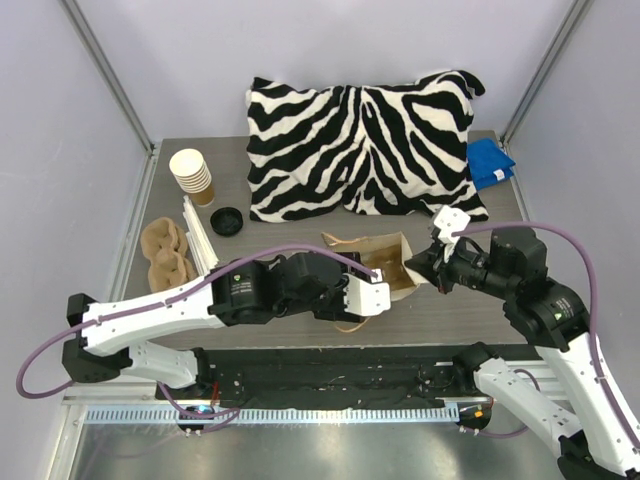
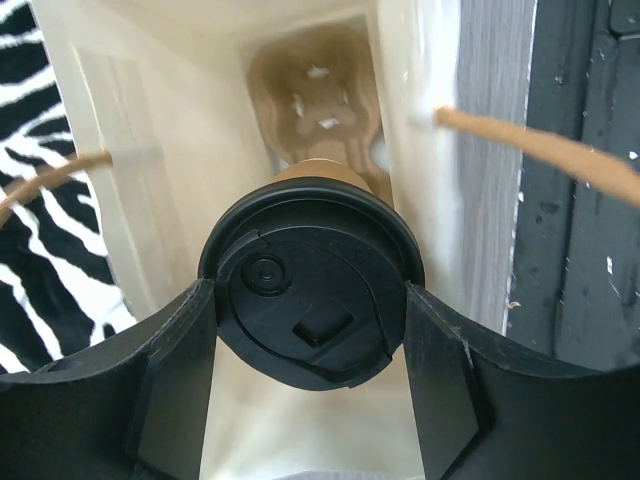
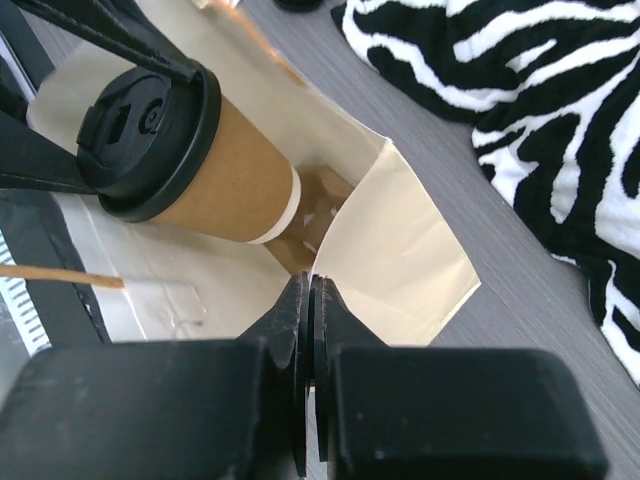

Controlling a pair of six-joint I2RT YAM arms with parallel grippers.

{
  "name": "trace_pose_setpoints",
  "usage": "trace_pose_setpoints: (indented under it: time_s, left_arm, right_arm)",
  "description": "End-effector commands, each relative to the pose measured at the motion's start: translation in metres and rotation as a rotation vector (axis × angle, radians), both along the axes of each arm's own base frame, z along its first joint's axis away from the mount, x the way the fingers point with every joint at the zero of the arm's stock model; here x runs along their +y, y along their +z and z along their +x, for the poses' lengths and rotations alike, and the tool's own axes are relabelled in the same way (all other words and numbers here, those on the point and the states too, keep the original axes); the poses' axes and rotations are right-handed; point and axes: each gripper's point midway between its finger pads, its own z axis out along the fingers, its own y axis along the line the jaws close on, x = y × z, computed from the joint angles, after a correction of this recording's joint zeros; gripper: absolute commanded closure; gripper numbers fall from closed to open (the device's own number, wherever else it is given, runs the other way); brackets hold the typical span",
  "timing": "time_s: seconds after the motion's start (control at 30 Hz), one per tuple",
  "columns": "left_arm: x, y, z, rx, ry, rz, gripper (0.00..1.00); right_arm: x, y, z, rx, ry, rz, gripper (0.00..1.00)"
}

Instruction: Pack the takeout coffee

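Observation:
The takeout coffee [image 3: 215, 170], a kraft cup with a black lid [image 2: 310, 285], lies tilted with its base inside the mouth of a paper bag [image 1: 397, 252] that stands upright. My left gripper [image 2: 310, 335] is shut on the lid's rim, one finger [image 2: 170, 390] on each side. In the top view my left gripper [image 1: 378, 282] covers the cup at the bag's mouth. My right gripper [image 3: 310, 290] is shut on the edge of the bag's cream-lined wall [image 3: 400, 250], and it shows at the bag's right side [image 1: 436, 262]. A brown pulp cup carrier [image 2: 320, 90] sits deep inside the bag.
A zebra-print pillow [image 1: 365, 150] lies behind the bag, with a blue cloth [image 1: 489, 162] to its right. At the left are a stack of unlidded cups [image 1: 191, 172], a loose black lid [image 1: 227, 221] and brown pulp carriers [image 1: 167, 253]. The bag's twine handles [image 2: 560, 155] stick out sideways.

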Motion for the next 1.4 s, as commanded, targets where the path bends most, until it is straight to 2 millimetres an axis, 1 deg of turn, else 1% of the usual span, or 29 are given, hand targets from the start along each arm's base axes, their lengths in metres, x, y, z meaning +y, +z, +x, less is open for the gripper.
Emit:
trace_pose_setpoints:
  time_s: [0.0,0.03,0.13,0.3,0.33,0.37,0.4,0.47,0.53,0.67,0.73,0.77,0.8,0.87,0.93,0.97,1.0,1.07,1.1,1.17,1.2,1.37]
  left_arm:
    - [-0.019,0.007,0.005,-0.051,-0.016,-0.058,0.98]
    - [-0.019,0.002,0.005,-0.045,-0.014,-0.048,0.98]
    - [-0.018,-0.014,0.008,-0.037,0.010,-0.027,0.98]
    - [-0.025,-0.019,0.014,-0.062,0.032,-0.048,0.99]
    - [-0.025,-0.022,0.016,-0.076,0.033,-0.042,0.99]
    - [-0.030,-0.019,0.018,-0.091,0.036,-0.062,0.99]
    - [-0.031,-0.020,0.022,-0.105,0.048,-0.060,1.00]
    - [-0.034,-0.025,0.025,-0.116,0.058,-0.058,1.00]
    - [-0.037,-0.036,0.026,-0.113,0.061,-0.034,1.00]
    - [-0.040,-0.051,0.025,-0.105,0.054,-0.012,1.00]
    - [-0.038,-0.059,0.024,-0.099,0.047,0.005,1.00]
    - [-0.037,-0.062,0.023,-0.097,0.040,0.012,1.00]
    - [-0.036,-0.064,0.021,-0.092,0.029,0.016,1.00]
    - [-0.033,-0.069,0.016,-0.074,0.005,0.022,1.00]
    - [-0.029,-0.074,0.013,-0.070,-0.011,0.031,1.00]
    - [-0.030,-0.075,0.011,-0.064,-0.024,0.033,1.00]
    - [-0.028,-0.078,0.010,-0.064,-0.034,0.044,1.00]
    - [-0.028,-0.079,0.007,-0.060,-0.054,0.045,1.00]
    - [-0.029,-0.079,0.006,-0.059,-0.064,0.048,1.00]
    - [-0.029,-0.079,0.005,-0.059,-0.077,0.049,1.00]
    - [-0.029,-0.079,0.004,-0.059,-0.077,0.049,1.00]
    - [-0.026,-0.080,0.006,-0.059,-0.069,0.060,1.00]
  right_arm:
    - [-0.002,-0.012,0.009,-0.055,0.010,-0.061,0.99]
    - [-0.003,-0.016,0.010,-0.065,0.011,-0.078,0.99]
    - [-0.007,-0.018,0.013,-0.116,0.022,-0.118,0.99]
    - [-0.009,-0.020,0.012,-0.196,0.058,-0.157,0.99]
    - [-0.009,-0.024,0.012,-0.203,0.065,-0.167,0.99]
    - [-0.010,-0.024,0.010,-0.221,0.070,-0.168,0.99]
    - [-0.010,-0.024,0.009,-0.234,0.078,-0.175,0.99]
    - [-0.010,-0.027,0.004,-0.228,0.096,-0.175,0.99]
    - [-0.010,-0.032,0.001,-0.211,0.106,-0.177,0.99]
    - [-0.011,-0.039,-0.008,-0.168,0.114,-0.166,0.98]
    - [-0.011,-0.040,-0.010,-0.134,0.101,-0.151,0.88]
    - [-0.010,-0.040,-0.012,-0.112,0.097,-0.141,0.73]
    - [-0.010,-0.043,-0.011,-0.080,0.084,-0.144,0.63]
    - [-0.014,-0.043,-0.005,-0.022,0.022,-0.139,0.45]
    - [-0.012,-0.040,-0.003,0.053,0.003,-0.147,0.39]
    - [-0.010,-0.037,-0.004,0.081,0.006,-0.132,0.34]
    - [-0.008,-0.025,-0.005,0.078,0.014,-0.121,0.31]
    - [-0.005,-0.017,-0.002,0.071,0.026,-0.118,0.24]
    - [-0.004,-0.006,-0.002,0.044,0.031,-0.112,0.22]
    - [-0.004,-0.005,0.002,0.039,0.048,-0.144,0.19]
    - [-0.001,0.002,0.002,0.024,0.070,-0.142,0.18]
    - [0.011,0.006,-0.003,-0.029,0.214,-0.165,0.16]
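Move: The left hand holds the lidded coffee tilted in the paper bag's mouth. The cup tray on the bag's floor is about 21 cm below, 1 cm ahead and 5 cm right of that hand; the near handle is 8 cm back, 3 cm left and 2 cm lower. The right hand pinches the bag rim right at its fingertips; from it the cup tray lies some 22 cm below, 4 cm back and 6 cm left. Left lowers the held coffee about 10 cm deeper into the bag; right dips 5, frees the rim, rises. ##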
